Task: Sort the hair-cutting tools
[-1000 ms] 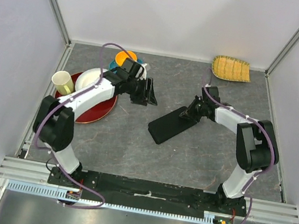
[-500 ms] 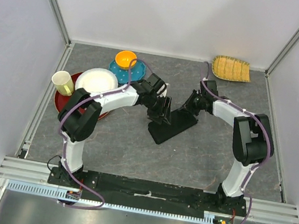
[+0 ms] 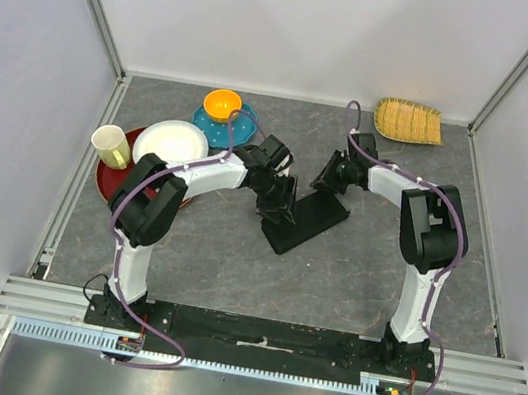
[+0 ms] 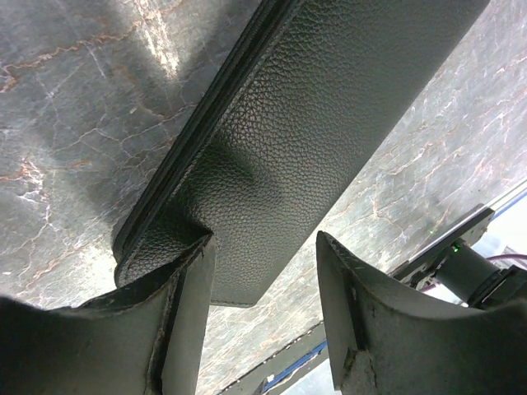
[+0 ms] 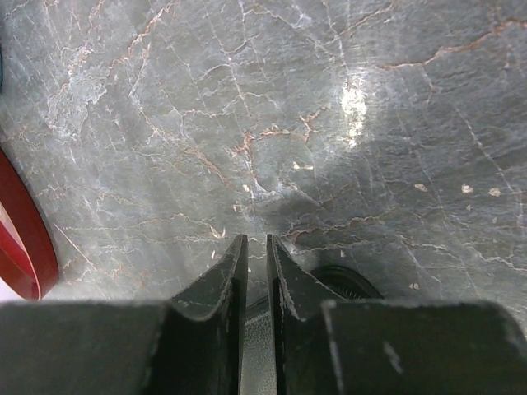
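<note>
No comb or scissors shows in any view; the hair-cutting tools are hidden. A black rectangular zip case (image 3: pixel 310 215) lies slantwise in the middle of the table. My left gripper (image 3: pixel 278 203) is open over the case's near-left end. In the left wrist view the case (image 4: pixel 313 123) has one corner between the fingers, with the left finger (image 4: pixel 185 313) against its edge and the other finger apart from it. My right gripper (image 3: pixel 330 176) is at the case's far end. Its jaws (image 5: pixel 256 240) stand narrowly open with nothing between them, above the case's rim (image 5: pixel 257 346).
At the back left are a red plate (image 3: pixel 110 180), a white bowl (image 3: pixel 170 141), a cream cup (image 3: pixel 111 145) and an orange bowl (image 3: pixel 223 104) on a teal plate (image 3: pixel 242 129). A woven yellow tray (image 3: pixel 408 120) lies at the back right. Walls enclose three sides.
My left arm came down to the case's near end. My right gripper moved to the case's far end and its shut jaws parted slightly.
</note>
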`<state>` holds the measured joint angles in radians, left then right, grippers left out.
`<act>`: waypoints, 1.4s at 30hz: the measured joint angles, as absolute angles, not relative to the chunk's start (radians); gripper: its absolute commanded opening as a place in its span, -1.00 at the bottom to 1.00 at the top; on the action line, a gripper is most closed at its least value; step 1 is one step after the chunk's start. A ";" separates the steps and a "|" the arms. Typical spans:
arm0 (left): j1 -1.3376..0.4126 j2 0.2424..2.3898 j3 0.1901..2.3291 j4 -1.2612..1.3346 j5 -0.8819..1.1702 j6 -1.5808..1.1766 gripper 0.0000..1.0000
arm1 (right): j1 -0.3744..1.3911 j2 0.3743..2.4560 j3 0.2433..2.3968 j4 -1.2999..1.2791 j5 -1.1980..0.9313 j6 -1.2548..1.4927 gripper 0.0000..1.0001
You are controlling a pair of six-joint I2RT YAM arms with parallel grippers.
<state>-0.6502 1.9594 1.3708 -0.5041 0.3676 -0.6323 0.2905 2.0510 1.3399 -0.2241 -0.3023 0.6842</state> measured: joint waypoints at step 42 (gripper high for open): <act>-0.622 1.982 1.399 -0.477 0.238 -0.612 0.21 | 0.414 1.393 0.682 -0.244 -0.251 0.628 -0.07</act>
<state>-0.6216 1.9823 1.3994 -0.4770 0.2382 -0.6121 0.4145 1.3926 0.6815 -0.2440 -0.2508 0.6277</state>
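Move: The closed black tool case lies aslant between the hands. Its middle is about 2 cm ahead of the left hand, 5 cm to its right and 3 cm below. From the right hand, which is at the case's far-left corner, that middle is some 12 cm back and 3 cm to the left, about level in height. The red plate sits 9 cm ahead and 33 cm left of the left hand; the straw mat is 28 cm ahead and 20 cm right of the right hand. The case is swung round between both hands: the right, fingers nearly shut at the far end, sweeps back about 18 cm, drawing that end towards the base, then rises a couple of centimetres and opens to nearly half. The left, still half open on the case top, shifts some 4 cm forward and a little left, tilting slightly. ##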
